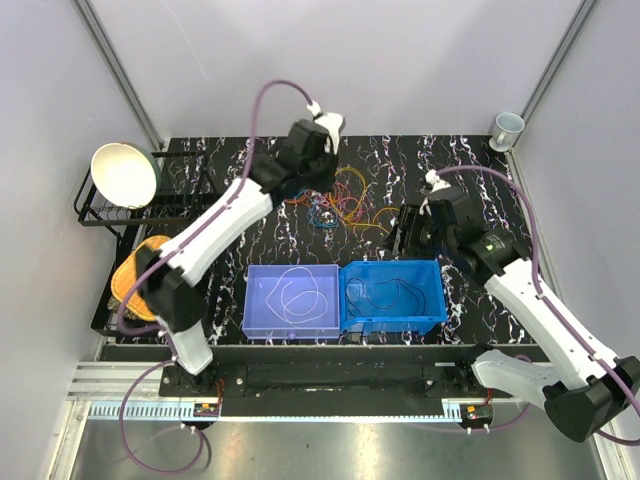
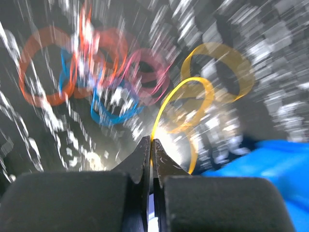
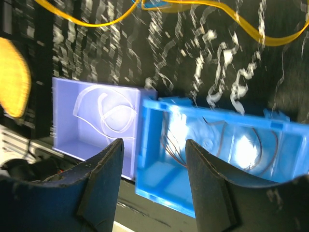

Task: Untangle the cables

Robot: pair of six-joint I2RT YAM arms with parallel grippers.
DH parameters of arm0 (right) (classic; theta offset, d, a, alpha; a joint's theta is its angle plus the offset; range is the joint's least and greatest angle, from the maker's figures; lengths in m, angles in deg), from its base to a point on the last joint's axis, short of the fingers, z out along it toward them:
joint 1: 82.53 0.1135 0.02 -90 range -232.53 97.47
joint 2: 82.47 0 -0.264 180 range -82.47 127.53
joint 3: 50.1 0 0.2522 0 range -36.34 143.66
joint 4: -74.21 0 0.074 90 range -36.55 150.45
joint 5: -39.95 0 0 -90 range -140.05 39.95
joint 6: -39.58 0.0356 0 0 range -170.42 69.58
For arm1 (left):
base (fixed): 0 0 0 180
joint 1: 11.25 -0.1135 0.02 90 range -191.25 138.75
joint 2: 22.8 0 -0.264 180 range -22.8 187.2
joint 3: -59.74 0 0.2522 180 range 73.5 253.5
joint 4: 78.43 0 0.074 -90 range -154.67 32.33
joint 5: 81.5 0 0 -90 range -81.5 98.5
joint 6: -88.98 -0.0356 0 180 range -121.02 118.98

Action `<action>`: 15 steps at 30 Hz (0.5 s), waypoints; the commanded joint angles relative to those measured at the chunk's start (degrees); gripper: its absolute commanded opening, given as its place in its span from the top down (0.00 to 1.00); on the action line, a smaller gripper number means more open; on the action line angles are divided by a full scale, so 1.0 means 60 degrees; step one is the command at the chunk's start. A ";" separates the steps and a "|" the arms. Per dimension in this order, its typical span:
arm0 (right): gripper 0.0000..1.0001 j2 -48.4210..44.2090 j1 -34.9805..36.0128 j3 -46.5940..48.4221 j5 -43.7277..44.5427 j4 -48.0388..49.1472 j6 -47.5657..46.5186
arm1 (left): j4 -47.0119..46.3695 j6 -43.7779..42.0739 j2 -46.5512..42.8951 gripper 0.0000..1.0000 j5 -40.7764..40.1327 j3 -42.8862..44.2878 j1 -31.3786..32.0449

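Note:
The tangled cables [image 1: 345, 205] lie in a heap on the black marbled table, just right of my left gripper [image 1: 312, 182]. The left wrist view is blurred. It shows orange [image 2: 46, 67], blue [image 2: 113, 110] and red [image 2: 150, 79] loops beyond the jaws. My left gripper [image 2: 151, 141] is shut on a yellow cable [image 2: 179, 89] that rises from between its tips. My right gripper [image 3: 154, 145] is open and holds nothing. It hangs above the far edge of the blue bin, right of the heap [image 1: 405, 232].
A lavender bin [image 1: 250, 300] holds a white cable [image 1: 298, 292]. The blue bin [image 1: 440, 296] beside it holds dark thin cables [image 1: 385, 293]. A dish rack with a white bowl [image 1: 125, 173] and a yellow object [image 1: 135, 272] stands at the left. A cup [image 1: 507, 128] sits at the back right.

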 commanded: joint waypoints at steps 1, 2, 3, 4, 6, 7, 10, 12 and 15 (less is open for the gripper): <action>0.40 0.0026 0.0047 0.1198 0.0095 0.0381 -0.0446 | 0.0697 -0.0622 -0.1381 1.00 -0.0098 0.1177 0.0324; 0.40 0.0055 0.0047 0.1345 0.0021 0.0425 -0.0476 | 0.0757 -0.0623 -0.1500 1.00 -0.0040 0.1267 0.0397; 0.39 0.0041 0.0047 0.1593 -0.0052 0.0556 -0.0505 | 0.0772 -0.0652 -0.1617 1.00 -0.0010 0.1311 0.0456; 0.39 0.0070 0.0047 0.1726 -0.0227 0.0644 -0.0520 | 0.0772 -0.0681 -0.1836 1.00 0.0034 0.1384 0.0529; 0.39 0.0085 0.0046 0.1975 -0.0462 0.0965 -0.0535 | 0.0801 -0.0681 -0.1984 1.00 0.0005 0.1443 0.0617; 0.38 0.0100 0.0032 0.2005 -0.0666 0.1098 -0.0491 | 0.0816 -0.0681 -0.2144 1.00 -0.0024 0.1458 0.0690; 0.39 0.0114 0.0032 0.2006 -0.0902 0.1626 -0.0258 | 0.0816 -0.0593 -0.2364 1.00 -0.0054 0.1589 0.0808; 0.39 0.0144 0.0047 0.1904 -0.0859 0.1961 -0.0140 | 0.0830 -0.0593 -0.2424 1.00 -0.0039 0.1677 0.0866; 0.39 0.0173 0.0032 0.1670 -0.1120 0.2445 0.0153 | 0.0874 -0.0579 -0.2497 1.00 -0.0068 0.1678 0.0954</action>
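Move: The left hand holds the yellow cable high, with the red, pink and blue tangle on the table about 6 cm ahead, 3 cm to its left and 23 cm below. The blue bin's middle is some 17 cm back and 13 cm right of this hand. From the open right hand, the yellow cable's trailing part is about 14 cm ahead, 3 cm left and 19 cm down; the blue bin is almost straight below, some 2 cm back and 1 cm left. Still pinching the yellow cable, the left rises 15 cm and back from the tangle; open right rises 10. ##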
